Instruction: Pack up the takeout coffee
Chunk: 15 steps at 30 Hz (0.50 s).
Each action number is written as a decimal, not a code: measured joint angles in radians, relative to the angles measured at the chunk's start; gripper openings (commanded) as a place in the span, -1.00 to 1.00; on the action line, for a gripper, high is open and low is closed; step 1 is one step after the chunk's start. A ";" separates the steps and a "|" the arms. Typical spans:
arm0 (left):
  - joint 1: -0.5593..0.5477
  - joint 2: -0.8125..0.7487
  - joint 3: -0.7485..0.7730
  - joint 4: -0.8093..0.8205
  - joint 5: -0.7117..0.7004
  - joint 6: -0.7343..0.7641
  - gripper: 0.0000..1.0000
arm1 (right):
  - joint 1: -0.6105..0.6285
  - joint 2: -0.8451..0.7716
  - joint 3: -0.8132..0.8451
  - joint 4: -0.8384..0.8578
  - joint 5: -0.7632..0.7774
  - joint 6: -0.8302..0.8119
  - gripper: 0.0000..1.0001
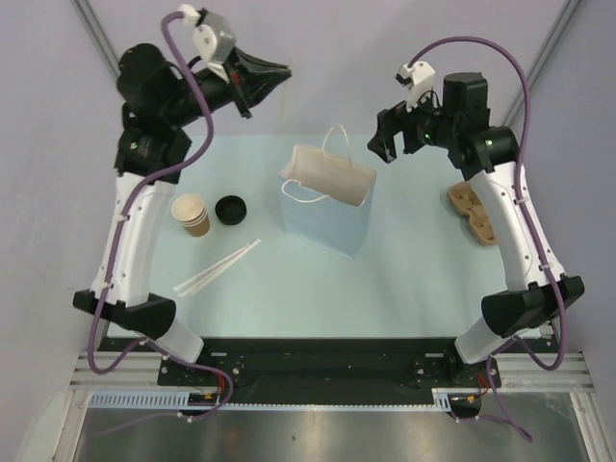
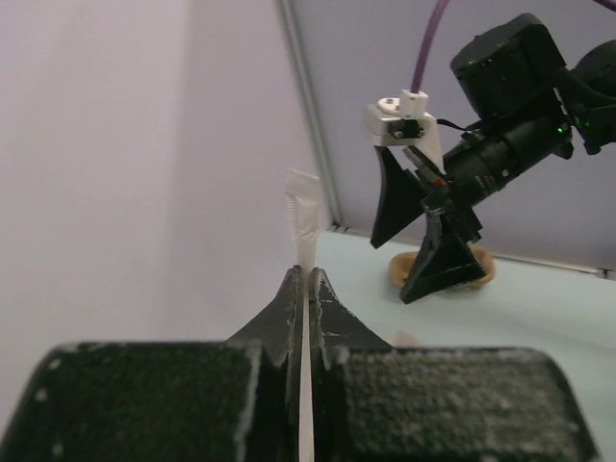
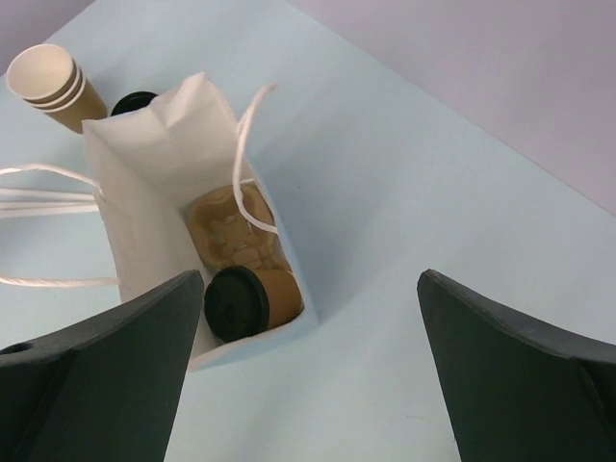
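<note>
The takeout coffee (image 3: 274,296), a brown paper cup with a black lid, lies on its side at the bottom of the open white paper bag (image 3: 144,154) beside a brown moulded cup carrier (image 3: 226,236). My right gripper (image 3: 310,279) hangs open above the bag's edge, nothing between its fingers. From above, the bag (image 1: 327,197) stands mid-table with the right gripper (image 1: 385,144) just to its right. My left gripper (image 2: 308,271) is raised at the back left (image 1: 285,71), shut on a thin white paper-wrapped straw.
A stack of unlidded tan cups (image 1: 192,214) and a loose black lid (image 1: 230,209) sit left of the bag. White wrapped sticks (image 1: 217,267) lie nearer the front left. A second brown cup carrier (image 1: 474,210) rests at the right, beside the right arm.
</note>
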 measured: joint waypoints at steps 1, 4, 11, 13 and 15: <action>-0.021 0.016 0.000 0.021 0.005 -0.008 -1.00 | -0.008 -0.006 0.000 -0.005 0.005 0.005 0.99; -0.088 0.069 -0.021 0.085 0.032 -0.026 -1.00 | -0.034 -0.040 -0.021 -0.015 0.019 0.021 0.99; -0.168 0.124 -0.132 0.101 0.093 0.055 -1.00 | -0.054 -0.124 -0.101 -0.029 0.042 0.034 1.00; -0.174 0.124 -0.189 0.103 0.104 0.098 -1.00 | -0.055 -0.133 -0.105 -0.030 0.045 0.034 0.99; -0.175 0.131 -0.229 0.091 0.110 0.148 -1.00 | -0.055 -0.136 -0.106 -0.031 0.048 0.034 0.99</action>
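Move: The left hand, high up and still holding a wrapped straw, has the takeout bag about 9 cm ahead and 7 cm to its right, its middle some 43 cm below. From this hand, the black lid lies 13 cm ahead, 19 cm left, and the cup stack 10 cm ahead, 27 cm left, both over 50 cm down. The empty right hand has the bag 11 cm to its left, 2 cm ahead, about 24 cm below. Rightward first, then mostly down, the left hand brings the held straw towards the bag's mouth, some 10 cm right and 13 cm lower, turning about 15 degrees clockwise while its fingers dip and keep their pinch. The right hand, open and empty, backs off about 4 cm right and 2–3 cm back, away from the bag. ##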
